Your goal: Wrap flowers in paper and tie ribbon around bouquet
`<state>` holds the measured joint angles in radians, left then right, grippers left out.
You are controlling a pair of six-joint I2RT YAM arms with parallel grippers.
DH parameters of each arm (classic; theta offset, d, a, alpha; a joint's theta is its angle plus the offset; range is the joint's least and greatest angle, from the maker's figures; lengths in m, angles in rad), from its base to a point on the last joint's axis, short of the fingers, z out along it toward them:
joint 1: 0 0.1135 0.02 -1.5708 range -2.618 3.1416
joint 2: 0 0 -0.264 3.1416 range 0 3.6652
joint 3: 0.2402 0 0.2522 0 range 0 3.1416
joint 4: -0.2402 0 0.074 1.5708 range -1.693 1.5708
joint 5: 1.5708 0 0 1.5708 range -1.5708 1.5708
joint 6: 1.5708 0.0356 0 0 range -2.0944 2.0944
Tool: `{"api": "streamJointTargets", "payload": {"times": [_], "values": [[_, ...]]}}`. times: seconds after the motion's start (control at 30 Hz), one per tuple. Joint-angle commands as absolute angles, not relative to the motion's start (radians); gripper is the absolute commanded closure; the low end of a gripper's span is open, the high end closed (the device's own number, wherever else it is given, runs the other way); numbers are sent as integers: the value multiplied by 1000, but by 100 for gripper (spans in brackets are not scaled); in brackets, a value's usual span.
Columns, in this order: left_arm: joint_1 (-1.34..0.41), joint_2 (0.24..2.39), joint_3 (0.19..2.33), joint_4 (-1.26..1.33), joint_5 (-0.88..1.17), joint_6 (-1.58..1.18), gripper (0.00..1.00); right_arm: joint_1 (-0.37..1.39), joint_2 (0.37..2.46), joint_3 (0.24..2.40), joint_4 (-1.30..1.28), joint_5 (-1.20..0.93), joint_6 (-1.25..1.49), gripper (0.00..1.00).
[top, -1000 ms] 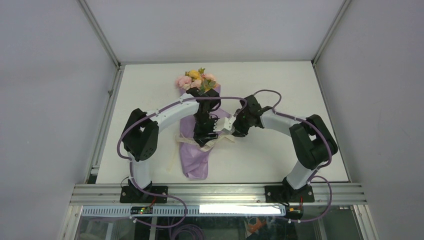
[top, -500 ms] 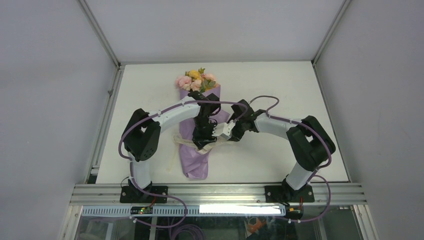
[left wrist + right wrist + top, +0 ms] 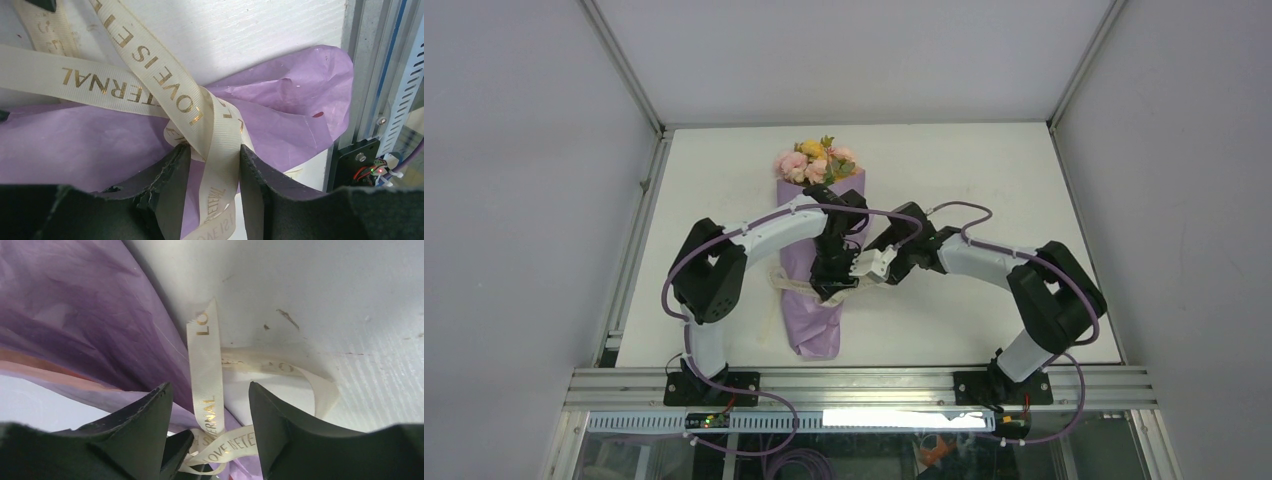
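The bouquet lies lengthwise on the white table, a cone of lilac paper (image 3: 809,312) with the flowers (image 3: 814,160) sticking out at its far end. A cream ribbon (image 3: 784,282) with gold lettering crosses the cone's middle. My left gripper (image 3: 832,288) points down at the knot; in the left wrist view the gripper (image 3: 215,152) is shut on a ribbon (image 3: 220,145) strand that fills the gap, over the paper (image 3: 285,110). My right gripper (image 3: 866,266) sits beside it, to the right. In the right wrist view that gripper (image 3: 210,392) stands open around a loose ribbon (image 3: 205,375) end beside the paper (image 3: 75,315).
The white table (image 3: 984,200) stretches right of the bouquet. An aluminium rail (image 3: 854,385) runs along the near edge and shows close to the cone's narrow end as the rail (image 3: 380,75) in the left wrist view. Grey walls enclose the table.
My right gripper has opened wider and shifted left toward the knot. My left gripper's jaws have narrowed onto the ribbon strand. The bouquet has stayed in place.
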<state>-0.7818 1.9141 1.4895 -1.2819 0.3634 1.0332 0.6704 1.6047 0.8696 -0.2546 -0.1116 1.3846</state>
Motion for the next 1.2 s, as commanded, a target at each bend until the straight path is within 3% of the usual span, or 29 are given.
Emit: {"api": "streamJointTargets", "payload": {"times": [0.0,0.37,0.6,0.87,1.07,1.17], "values": [[-778,1927,1502,-1252,368,1015,59,701,1579,863,-137,-72,1475,40],[-779,1958,1533,-1252,335,1017,58,710,1694,855,-70,-81,1544,46],[-779,1975,1550,-1250,318,1012,56,705,1748,838,-47,-132,1583,65],[-777,1969,1555,-1251,333,1008,53,678,1765,821,-13,-179,1563,100],[-777,1939,1593,-1261,397,978,37,618,1687,795,-81,-140,1493,100],[-780,1942,1636,-1265,449,922,34,586,1646,790,-120,-118,1451,100]]}}
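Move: The ribbon's free tail rises between my open right fingers, its middle about 1 cm ahead, 2 cm left and 3 cm below that hand. The ribbon crossing on the bouquet lies some 6 cm back and 8 cm left of it, the purple wrap's middle about 8 cm left and 1 cm back. For my left hand the crossing is right beneath, some 2 cm down, and the tail about 7 cm ahead and 7 cm to the right. I slip my open right hand left and forward, then down about 3 cm around the ribbon tail, shut the fingers and pinch it near its end, and start drawing back right. My left fingers stay astride the ribbon band at the crossing, dip left and down nearly 2 cm, then come back right and slightly up while spreading wider. ##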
